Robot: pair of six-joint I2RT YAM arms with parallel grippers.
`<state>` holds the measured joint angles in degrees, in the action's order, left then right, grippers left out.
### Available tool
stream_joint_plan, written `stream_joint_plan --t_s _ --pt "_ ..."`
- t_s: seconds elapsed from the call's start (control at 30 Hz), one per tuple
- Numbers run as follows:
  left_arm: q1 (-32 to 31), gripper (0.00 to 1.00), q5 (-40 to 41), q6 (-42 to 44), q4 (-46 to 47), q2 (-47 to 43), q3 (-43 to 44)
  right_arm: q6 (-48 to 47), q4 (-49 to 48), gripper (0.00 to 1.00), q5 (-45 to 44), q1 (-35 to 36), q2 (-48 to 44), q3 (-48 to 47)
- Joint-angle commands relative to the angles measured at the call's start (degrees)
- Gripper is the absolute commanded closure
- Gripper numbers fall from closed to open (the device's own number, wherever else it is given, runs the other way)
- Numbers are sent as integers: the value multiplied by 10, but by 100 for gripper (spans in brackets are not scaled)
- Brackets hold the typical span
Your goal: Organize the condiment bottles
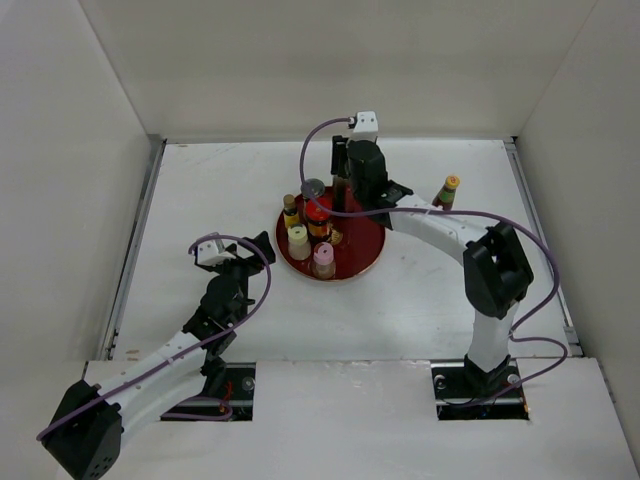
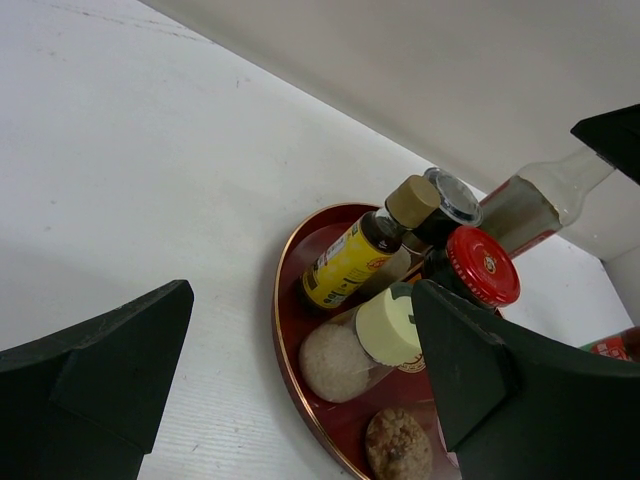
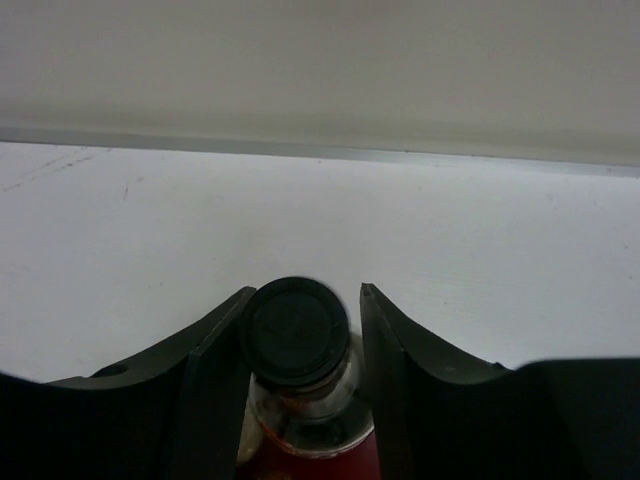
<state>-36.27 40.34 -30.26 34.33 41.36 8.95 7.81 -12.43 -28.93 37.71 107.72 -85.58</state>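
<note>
Several condiment bottles stand on the round red tray point(image 1: 370, 262): a yellow-labelled bottle point(image 1: 291, 210), a cream-lidded jar point(image 1: 298, 240), a pink one point(image 1: 323, 258), a red-lidded jar point(image 1: 318, 218) and a silver-topped shaker point(image 1: 313, 188). My right gripper point(image 3: 305, 295) straddles the tall bottle's black cap point(image 3: 295, 328) at the tray's back; its left finger touches the cap and a gap shows on the right. A slim yellow-capped bottle point(image 1: 447, 190) stands alone on the table to the right. My left gripper point(image 1: 240, 250) hangs open left of the tray, holding nothing.
In the left wrist view the cream-lidded jar point(image 2: 345, 355), the pink-lidded one point(image 2: 398, 445) and the yellow-labelled bottle point(image 2: 350, 262) crowd the tray's left rim point(image 2: 285, 330). White walls enclose the table on three sides.
</note>
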Motion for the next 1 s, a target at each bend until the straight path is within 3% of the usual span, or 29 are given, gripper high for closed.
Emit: stream_joint_plan --t_s 0.0,0.2,0.37,0.47,0.6,0.73,0.97 --pt "4 8 -7 -5 23 -8 0 16 -81 42 -10 11 -10 8" --pt "3 8 -9 -5 22 -5 2 43 -69 25 -5 13 -53 28" --pt "3 8 -10 -6 22 -5 2 61 -62 8 -2 13 -164 93" --pt "3 8 -10 -6 22 -6 2 84 -58 6 -12 -14 -253 169" --pt "5 8 -10 -6 21 -6 4 117 -19 6 -66 -104 -348 278" --pt "4 8 -10 -8 21 -1 4 142 67 5 -101 -195 -341 306" --pt "0 8 -12 -10 25 11 6 124 86 3 -49 -243 -249 264"
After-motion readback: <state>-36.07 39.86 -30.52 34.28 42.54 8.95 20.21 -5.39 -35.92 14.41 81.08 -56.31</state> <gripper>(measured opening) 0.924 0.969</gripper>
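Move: The right fingers are still around the neck of the clear bottle, whose middle is about 8 cm below them. The yellow-capped bottle stands some 24 cm to this hand's right, 3 cm back and 10 cm lower. The red-lidded jar is about 8 cm back, 7 cm left and 13 cm down, and the grey-lidded shaker 2 cm back, 8 cm left and 14 cm down. From the left hand, the yellow-capped bottle lies roughly 51 cm right, 17 cm ahead and 3 cm lower. The right fingers let go of the clear bottle, going from half to fully open, and the hand pulls back and up about 9 cm off it. It then swings right, some 27 cm in all, while turning about 30 degrees clockwise, and drops steeply with the wrist tipping slightly down towards the yellow-capped bottle, fingers staying wide. ##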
